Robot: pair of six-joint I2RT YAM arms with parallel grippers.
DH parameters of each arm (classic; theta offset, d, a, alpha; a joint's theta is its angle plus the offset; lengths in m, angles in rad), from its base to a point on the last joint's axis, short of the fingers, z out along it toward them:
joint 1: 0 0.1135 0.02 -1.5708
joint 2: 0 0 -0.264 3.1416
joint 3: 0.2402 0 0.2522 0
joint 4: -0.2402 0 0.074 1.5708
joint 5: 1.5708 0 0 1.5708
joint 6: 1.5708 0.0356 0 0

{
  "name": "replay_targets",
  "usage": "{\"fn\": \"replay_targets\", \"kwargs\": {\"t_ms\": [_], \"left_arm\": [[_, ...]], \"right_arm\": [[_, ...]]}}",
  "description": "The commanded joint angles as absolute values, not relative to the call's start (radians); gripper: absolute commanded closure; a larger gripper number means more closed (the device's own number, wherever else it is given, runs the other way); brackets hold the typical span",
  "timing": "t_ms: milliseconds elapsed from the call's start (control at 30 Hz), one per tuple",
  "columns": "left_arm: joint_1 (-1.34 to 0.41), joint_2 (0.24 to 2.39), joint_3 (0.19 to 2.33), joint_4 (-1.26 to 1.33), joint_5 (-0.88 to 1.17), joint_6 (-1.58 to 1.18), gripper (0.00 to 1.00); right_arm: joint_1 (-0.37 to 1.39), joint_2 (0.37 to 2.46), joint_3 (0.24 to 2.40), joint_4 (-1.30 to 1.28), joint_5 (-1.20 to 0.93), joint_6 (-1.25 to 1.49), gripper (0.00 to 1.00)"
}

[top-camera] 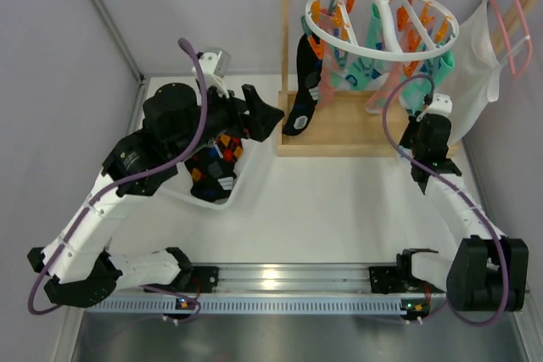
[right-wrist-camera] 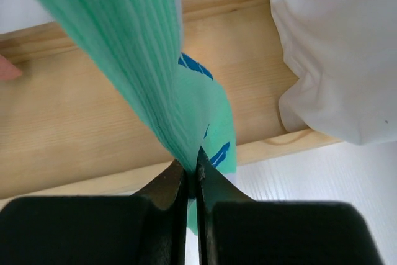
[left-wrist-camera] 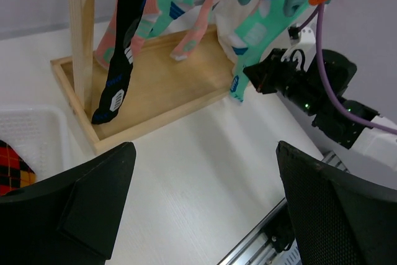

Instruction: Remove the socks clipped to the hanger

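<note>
The round white hanger (top-camera: pixel 382 50) hangs from a wooden rod at the back, with orange and teal clips holding several socks. A black sock (top-camera: pixel 300 103) dangles on the left of it and teal socks (top-camera: pixel 422 84) on the right. My right gripper (right-wrist-camera: pixel 192 167) is shut on the lower end of a teal sock (right-wrist-camera: pixel 127 48) with blue marks, which stays clipped above. The same right gripper (top-camera: pixel 419 118) sits just under the ring. My left gripper (left-wrist-camera: pixel 205 153) is open and holds nothing. That left gripper (top-camera: pixel 265 116) hovers left of the black sock (left-wrist-camera: pixel 121 60).
A white basket (top-camera: pixel 236 191) under the left arm holds argyle socks. The wooden stand's tray base (top-camera: pixel 356 131) and post (top-camera: pixel 284 40) sit below the hanger. A white cloth garment (top-camera: pixel 475 82) and a pink wire hanger (top-camera: pixel 509 23) hang at the right. A metal rail (top-camera: pixel 288 277) runs along the front.
</note>
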State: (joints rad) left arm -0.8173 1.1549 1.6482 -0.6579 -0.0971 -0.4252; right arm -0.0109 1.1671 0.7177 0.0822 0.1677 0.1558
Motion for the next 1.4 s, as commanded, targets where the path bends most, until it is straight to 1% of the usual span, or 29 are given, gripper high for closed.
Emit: {"fn": "replay_targets", "kwargs": {"t_ms": [0, 133, 167, 233, 267, 367, 467, 500, 633, 667, 800, 967, 1200, 1367], "left_arm": [[-0.816, 1.173, 1.742, -0.655, -0.075, -0.449, 0.01], [-0.816, 1.232, 1.868, -0.686, -0.072, -0.472, 0.01], [-0.816, 1.247, 1.923, -0.708, -0.075, -0.474, 0.01], [-0.816, 1.29, 1.971, -0.729, -0.1, -0.477, 0.01], [-0.816, 1.308, 2.02, -0.742, -0.109, -0.479, 0.01], [-0.816, 1.388, 2.123, -0.811, -0.147, -0.476, 0.01], [-0.816, 1.468, 2.203, -0.879, -0.172, -0.474, 0.01], [-0.818, 1.511, 2.267, -0.915, -0.179, -0.472, 0.01], [-0.824, 1.586, 2.362, -0.972, -0.239, -0.46, 0.01], [-0.828, 1.594, 2.364, -0.976, -0.25, -0.459, 0.01], [-0.844, 1.612, 2.37, -0.974, -0.304, -0.439, 0.01], [-0.9, 1.629, 2.416, -0.974, -0.397, -0.399, 0.02], [-0.927, 1.635, 2.45, -0.973, -0.465, -0.327, 0.01], [-0.934, 1.661, 2.476, -0.973, -0.498, -0.269, 0.01]], "right_arm": [[0.033, 1.069, 0.695, 0.13, 0.195, 0.15, 1.0], [0.159, 0.95, 0.678, 0.072, 0.296, 0.179, 1.0], [0.223, 0.936, 0.678, 0.045, 0.358, 0.187, 1.0], [0.285, 0.904, 0.687, 0.012, 0.399, 0.201, 1.0], [0.314, 0.894, 0.69, 0.003, 0.432, 0.212, 1.0], [0.483, 0.882, 0.713, -0.041, 0.534, 0.218, 1.0], [0.587, 0.902, 0.75, -0.08, 0.609, 0.225, 1.0], [0.615, 0.91, 0.758, -0.096, 0.632, 0.225, 1.0], [0.768, 0.988, 0.814, -0.135, 0.773, 0.221, 1.0], [0.822, 1.005, 0.839, -0.141, 0.791, 0.225, 1.0], [0.931, 1.092, 0.896, -0.144, 0.85, 0.23, 1.0], [1.058, 1.278, 1.033, -0.149, 0.914, 0.2, 1.0], [1.127, 1.508, 1.224, -0.149, 0.913, 0.132, 1.0], [1.144, 1.604, 1.345, -0.155, 0.884, 0.092, 1.0]]}}
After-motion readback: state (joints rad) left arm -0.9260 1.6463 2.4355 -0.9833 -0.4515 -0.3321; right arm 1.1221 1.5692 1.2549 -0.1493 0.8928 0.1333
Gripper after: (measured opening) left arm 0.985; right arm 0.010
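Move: The right hand has the lower part of the green sock shut between its fingers; the front-left corner of the wooden rack, where it heads, lies about 33 cm to its left, 4 cm back and 16 cm lower. The basket is some 52 cm left, 5 cm back, 14 cm below; the black sock hangs about 27 cm left, 3 cm ahead, 6 cm up. From the open left hand, the green sock's clips are roughly 32 cm right, 10 cm ahead, about level. Leftward across the front of the hanger, the right hand drags the gripped green sock about 35 cm towards the rack's front-left corner, rising and drawing back a little early on while turning counter-clockwise and rolling right side up. The left hand, fingers wide open and empty, climbs, then reaches forward and right as it dips, closing on the clips, and finally rises again, ending about 6 cm higher. ##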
